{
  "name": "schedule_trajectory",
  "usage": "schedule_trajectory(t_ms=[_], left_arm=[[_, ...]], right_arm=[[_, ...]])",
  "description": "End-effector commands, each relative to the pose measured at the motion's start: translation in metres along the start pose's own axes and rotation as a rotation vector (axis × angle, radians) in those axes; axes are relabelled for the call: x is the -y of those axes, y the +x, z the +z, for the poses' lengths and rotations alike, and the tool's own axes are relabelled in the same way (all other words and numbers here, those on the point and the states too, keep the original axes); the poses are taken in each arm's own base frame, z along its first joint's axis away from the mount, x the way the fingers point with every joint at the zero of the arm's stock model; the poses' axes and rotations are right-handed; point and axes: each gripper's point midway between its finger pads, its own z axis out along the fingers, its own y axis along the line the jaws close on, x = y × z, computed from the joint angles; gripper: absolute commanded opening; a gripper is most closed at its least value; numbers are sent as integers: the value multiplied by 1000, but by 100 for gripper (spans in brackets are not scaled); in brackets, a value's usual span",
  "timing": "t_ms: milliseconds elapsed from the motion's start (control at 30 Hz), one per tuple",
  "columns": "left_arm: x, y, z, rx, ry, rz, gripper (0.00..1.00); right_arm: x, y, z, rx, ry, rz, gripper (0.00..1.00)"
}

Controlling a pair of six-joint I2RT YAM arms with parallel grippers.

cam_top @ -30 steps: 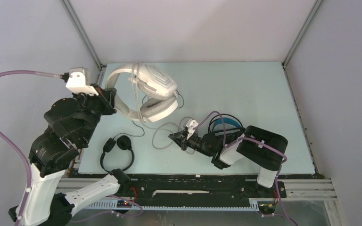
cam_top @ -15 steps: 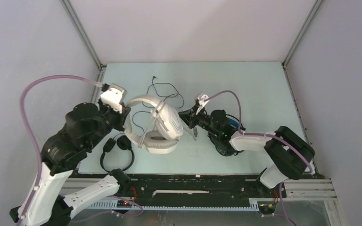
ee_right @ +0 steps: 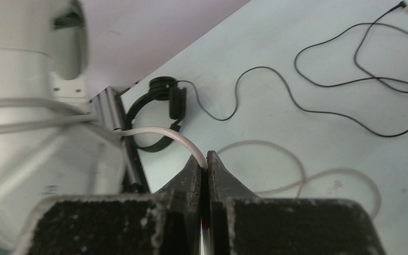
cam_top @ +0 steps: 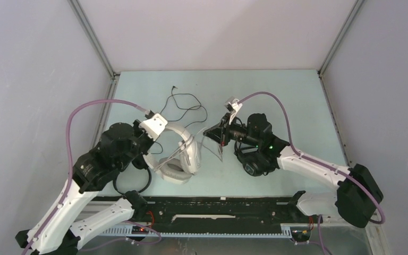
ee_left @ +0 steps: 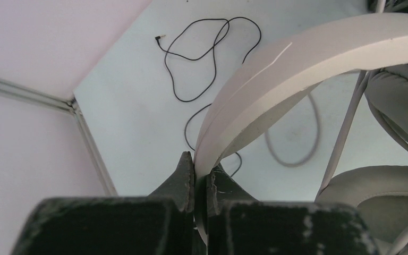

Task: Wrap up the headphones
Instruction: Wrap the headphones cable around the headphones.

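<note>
My left gripper is shut on the headband of the white-grey headphones, which hang tilted well above the table's near left. Pinched in my shut right gripper is their grey cable, which curves back to the earcups; more of it hangs looped above the table. The small black headphones lie at the near left edge, partly under my left arm. Their thin black cable trails toward the back. The black headphones with blue accents sit under my right arm.
Grey walls with metal corner rails close in the pale table on three sides. A black rail with the arm bases runs along the near edge.
My left gripper has lowered the white headphones. My right gripper has moved back and up with the grey cable. The thin black cable now shows.
</note>
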Motion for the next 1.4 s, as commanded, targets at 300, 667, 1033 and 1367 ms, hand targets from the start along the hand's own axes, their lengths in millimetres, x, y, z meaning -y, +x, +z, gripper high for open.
schedule_trajectory(t_ms=[300, 667, 1033, 1367], left_arm=[[10, -21, 37, 159, -41, 237, 0], [-13, -22, 34, 139, -174, 184, 0], [-15, -23, 40, 109, -195, 142, 0], [-29, -33, 36, 94, -273, -3, 0]], right_arm=[[-80, -46, -32, -74, -201, 146, 0], [-62, -57, -42, -34, -54, 154, 0], [-92, -69, -45, -32, -186, 181, 0], [-142, -71, -29, -52, -417, 236, 5]])
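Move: The grey cable pinched in the right fingers is bound for the white headphones: the middle of their near cup lies about 7 cm back, 5 cm left and a few centimetres below the right hand. On the table, some 20 cm lower, the blue-banded headphones lie about 14 cm back and 20 cm right of that hand, and the black cable loops 12 cm ahead and 7 cm left. For the left hand, holding the headband, the pinched cable is about 14 cm to the right, 2 cm back and slightly lower. The right hand keeps its pinch on the grey cable and draws it back about 7 cm and up about 6 cm, in towards the near cup, easing off midway with a slight drift right before going on back, up and a little left, while the wrist turns some 20 degrees, chiefly fingers tipping and swinging counter-clockwise. Against this the left hand, still gripping the headband, first dips to the right and then carries the white headphones forward towards the cable, about 5 cm in all, its wrist tilting some 10 degrees. ##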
